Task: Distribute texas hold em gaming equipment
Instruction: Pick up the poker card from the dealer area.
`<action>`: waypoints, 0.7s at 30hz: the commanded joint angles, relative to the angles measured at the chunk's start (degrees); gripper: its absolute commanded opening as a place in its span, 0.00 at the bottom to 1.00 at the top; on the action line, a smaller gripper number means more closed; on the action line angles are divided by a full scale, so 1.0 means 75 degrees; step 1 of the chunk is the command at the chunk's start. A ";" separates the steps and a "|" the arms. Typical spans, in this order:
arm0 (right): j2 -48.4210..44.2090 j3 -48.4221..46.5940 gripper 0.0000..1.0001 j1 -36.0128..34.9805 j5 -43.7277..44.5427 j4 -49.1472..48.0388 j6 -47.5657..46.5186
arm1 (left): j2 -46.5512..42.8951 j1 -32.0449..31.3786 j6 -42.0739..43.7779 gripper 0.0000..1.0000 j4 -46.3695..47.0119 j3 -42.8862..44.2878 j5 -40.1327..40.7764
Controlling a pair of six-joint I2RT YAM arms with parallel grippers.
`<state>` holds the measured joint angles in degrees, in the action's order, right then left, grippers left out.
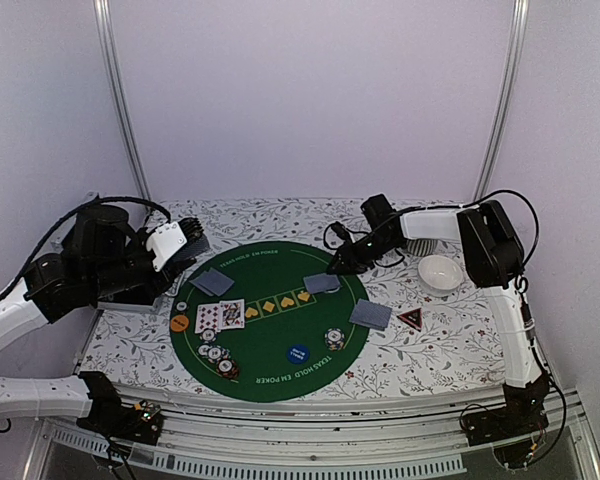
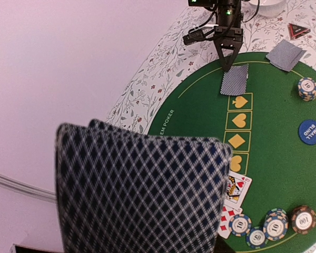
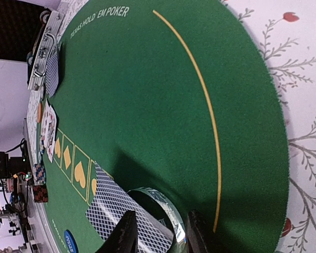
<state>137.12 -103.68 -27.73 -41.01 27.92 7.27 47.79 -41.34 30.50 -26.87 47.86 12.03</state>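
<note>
My left gripper (image 1: 185, 243) is shut on a stack of blue-checked playing cards (image 2: 142, 190), held above the table's left edge; the cards hide its fingers in the left wrist view. My right gripper (image 3: 160, 234) is low over the far side of the green poker mat (image 1: 270, 375). Its two fingers are closing at a clear disc (image 3: 171, 211), which lies flat on the mat. The disc is at the edge of a face-down card (image 3: 116, 211). Two more face-down piles (image 1: 212, 281) (image 1: 370, 314) lie on the mat.
Two face-up cards (image 1: 220, 316), several chips (image 1: 216, 355) and an orange button (image 1: 180, 323) lie at the mat's left. A chip stack (image 1: 334, 338) and blue button (image 1: 297, 353) sit nearer the front. A red-black triangle marker (image 1: 410, 319) and white bowl (image 1: 440, 271) are off the mat, right.
</note>
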 commanded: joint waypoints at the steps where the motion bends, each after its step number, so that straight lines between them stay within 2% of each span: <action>1: 0.0218 0.0125 0.30 0.0032 -0.0464 -0.0113 -0.0033 | -0.0067 0.0069 0.0053 0.37 0.0091 0.0053 -0.0100; 10: 0.0103 0.0040 0.06 0.0099 -0.0464 -0.0125 0.0027 | -0.0091 0.0063 0.0058 0.37 0.0091 0.0030 -0.0130; 21: -0.0688 -0.0118 0.02 0.0122 -0.0420 -0.0102 0.0031 | -0.0143 0.0063 0.0058 0.37 0.0103 -0.0023 -0.0161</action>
<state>137.10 -103.33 -27.24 -43.66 27.66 7.79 47.53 -41.34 30.63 -26.87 47.86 11.18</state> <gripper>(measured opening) 0.025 0.377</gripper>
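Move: For the right hand, low over the felt with its fingers slanting down and left, the face-down poker card on the clear disc has its middle about 3 cm back, 3 cm to the left and 1 cm lower; the disc is some 3 cm back and 1 cm left. The pair of cards beside the mat lies roughly 12 cm back and 8 cm right, the chip stack about 18 cm straight back. From the left hand, the card lies some 15 cm ahead, 27 cm right and 23 cm below. The right hand eases back barely half a centimetre, then stays low at the card's far right-hand edge, its wrist turning only a couple of degrees and its fingers still slanting down and left. Its fingers close from about a third open to practically shut, pinching that edge beside the clear disc without lifting away yet. ##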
